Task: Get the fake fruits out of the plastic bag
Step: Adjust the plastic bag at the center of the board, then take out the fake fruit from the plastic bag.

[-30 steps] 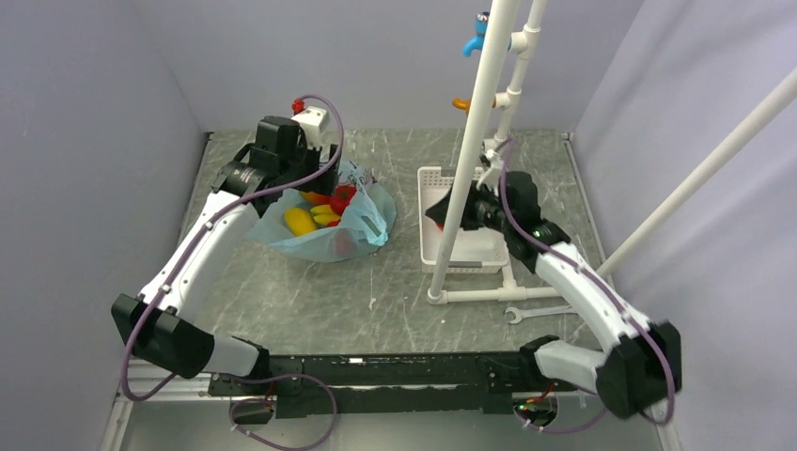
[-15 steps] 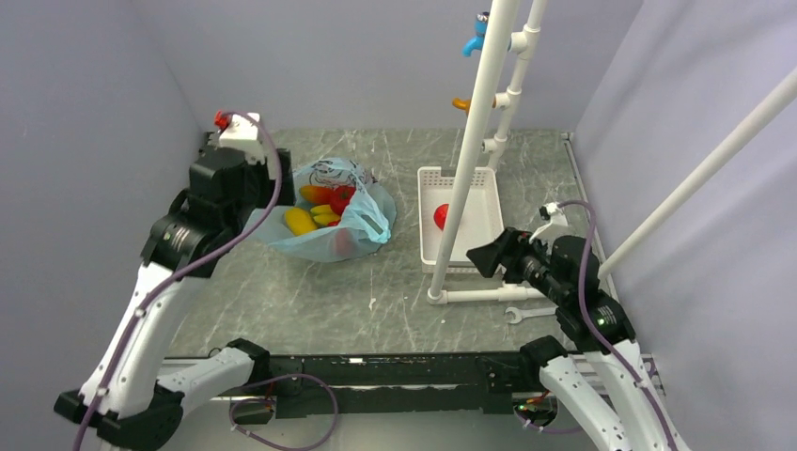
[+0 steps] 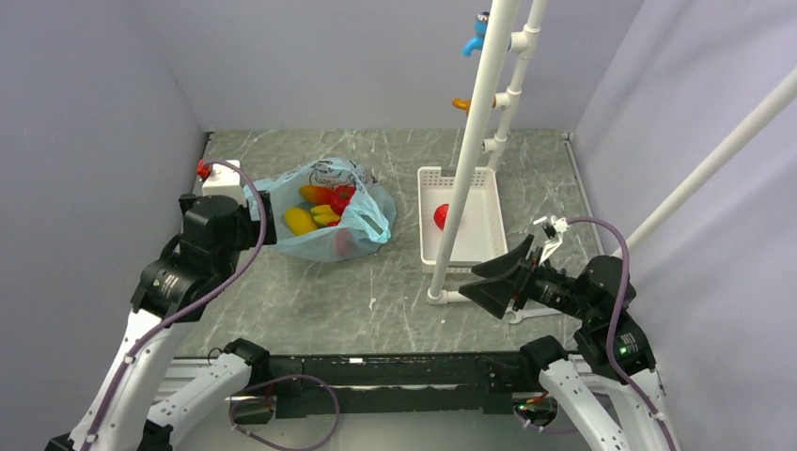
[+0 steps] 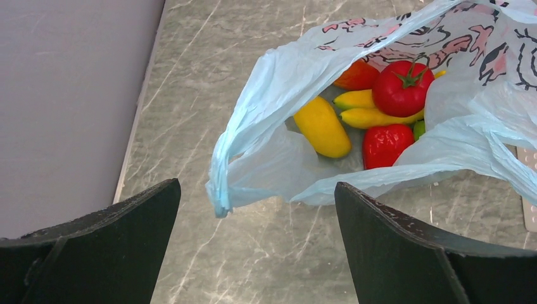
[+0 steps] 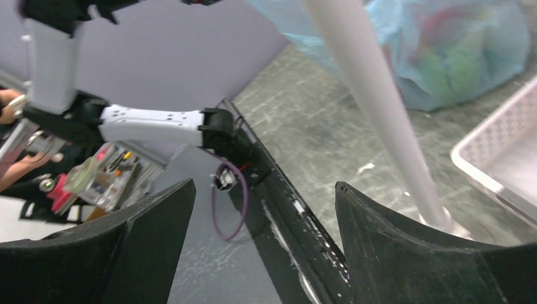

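The light-blue plastic bag (image 3: 362, 230) lies open on the table's left half, holding several fake fruits: a yellow piece (image 3: 299, 221) and a red tomato (image 3: 342, 197) among them. The left wrist view looks into the bag (image 4: 272, 82): tomato (image 4: 403, 87), yellow piece (image 4: 322, 126), bananas (image 4: 373, 117), red piece (image 4: 387, 144), a sliver of green (image 4: 419, 129). One red fruit (image 3: 437, 215) lies in the white basket. My left gripper (image 3: 266, 214) (image 4: 256, 187) hangs open just left of the bag's mouth, holding nothing. My right gripper (image 3: 470, 280) (image 5: 265, 185) is open and empty, near the rack's foot.
A white slotted basket (image 3: 489, 246) stands right of the bag. A white pipe rack (image 3: 470, 150) rises around it, with blue and orange hooks up high (image 3: 475, 39). A wrench (image 3: 540, 312) lies by the rack's base. Walls close in left, back and right.
My left arm has drawn back from over the bag toward the near left. My right arm has pulled away from the basket to the near right, leaving the red fruit there.
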Robot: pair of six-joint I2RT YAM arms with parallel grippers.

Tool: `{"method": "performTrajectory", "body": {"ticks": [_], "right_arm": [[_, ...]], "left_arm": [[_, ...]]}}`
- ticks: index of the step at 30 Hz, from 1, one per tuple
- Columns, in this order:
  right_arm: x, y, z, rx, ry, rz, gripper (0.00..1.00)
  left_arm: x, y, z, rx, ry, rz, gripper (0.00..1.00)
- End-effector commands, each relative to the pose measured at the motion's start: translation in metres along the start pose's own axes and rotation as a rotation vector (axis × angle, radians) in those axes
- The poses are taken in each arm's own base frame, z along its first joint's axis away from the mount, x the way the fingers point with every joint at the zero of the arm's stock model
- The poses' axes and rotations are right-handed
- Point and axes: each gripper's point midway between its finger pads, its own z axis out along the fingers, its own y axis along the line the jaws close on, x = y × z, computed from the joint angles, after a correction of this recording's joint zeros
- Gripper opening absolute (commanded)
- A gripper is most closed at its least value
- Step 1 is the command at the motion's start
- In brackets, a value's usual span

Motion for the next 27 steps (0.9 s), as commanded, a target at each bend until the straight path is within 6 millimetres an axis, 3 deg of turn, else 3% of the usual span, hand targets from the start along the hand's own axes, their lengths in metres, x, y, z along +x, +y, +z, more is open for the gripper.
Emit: {"method": "performTrajectory", "body": {"ticks": [1,5,8,11,14,19,23,26,27], "right_arm": [[-0.022,0.047,-0.005,-0.206,-0.021,-0.070,0.85],[-0.028,0.050,0.000,-0.229,0.000,-0.095,0.85],[-0.036,0.056,0.003,-0.255,-0.005,-0.108,0.85],[-0.041,0.062,0.007,-0.296,-0.001,-0.095,0.85],[-0.042,0.064,0.021,-0.312,0.022,-0.078,0.85],[-0.015,0.092,0.074,-0.250,0.142,-0.190,0.85],[-0.006,0.135,0.109,-0.247,0.140,-0.315,0.86],[-0.004,0.135,0.152,-0.127,0.135,-0.385,0.77],[0.000,0.123,0.171,-0.030,0.132,-0.403,0.73]], "left_arm": [[-0.002,0.007,0.004,-0.047,-0.033,-0.020,0.99],[0.006,0.003,0.020,-0.053,-0.027,-0.010,0.90],[0.002,-0.001,0.029,-0.040,-0.043,-0.023,0.77],[-0.005,-0.008,0.035,-0.014,-0.068,-0.028,0.56],[-0.008,-0.012,0.038,0.002,-0.076,-0.031,0.28],[-0.006,-0.025,0.038,0.073,-0.070,-0.039,0.01],[0.003,-0.034,0.033,0.142,-0.053,-0.047,0.00],[0.015,-0.039,0.027,0.193,-0.033,-0.036,0.00],[0.018,-0.037,0.025,0.185,-0.028,-0.042,0.00]]}}
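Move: The left hand, wide open, has the loose left rim of the plastic bag about 5 cm ahead, 1 cm to its right and 4 cm below. The yellow mango lies about 10 cm ahead, 9 cm right, and the tomato some 15 cm ahead, 18 cm right, both roughly 20 cm lower. From the right hand, the bag's right edge is about 17 cm ahead, 19 cm left and 15 cm below; the white pole's foot is 5 cm ahead, 7 cm left and 25 cm below. The left hand eases forward and down about 3 cm each onto the bag's loose left rim while its fingers close fully, pinching the plastic between the tips, then draws it a couple of centimetres to the right. Meanwhile the right hand, fingers staying open, first rises and then sweeps quickly left, some 17 cm in all, and about 7 cm back past the near side of the white pole, closing on the bag while turning nearly 30 degrees counter-clockwise and touching nothing. ##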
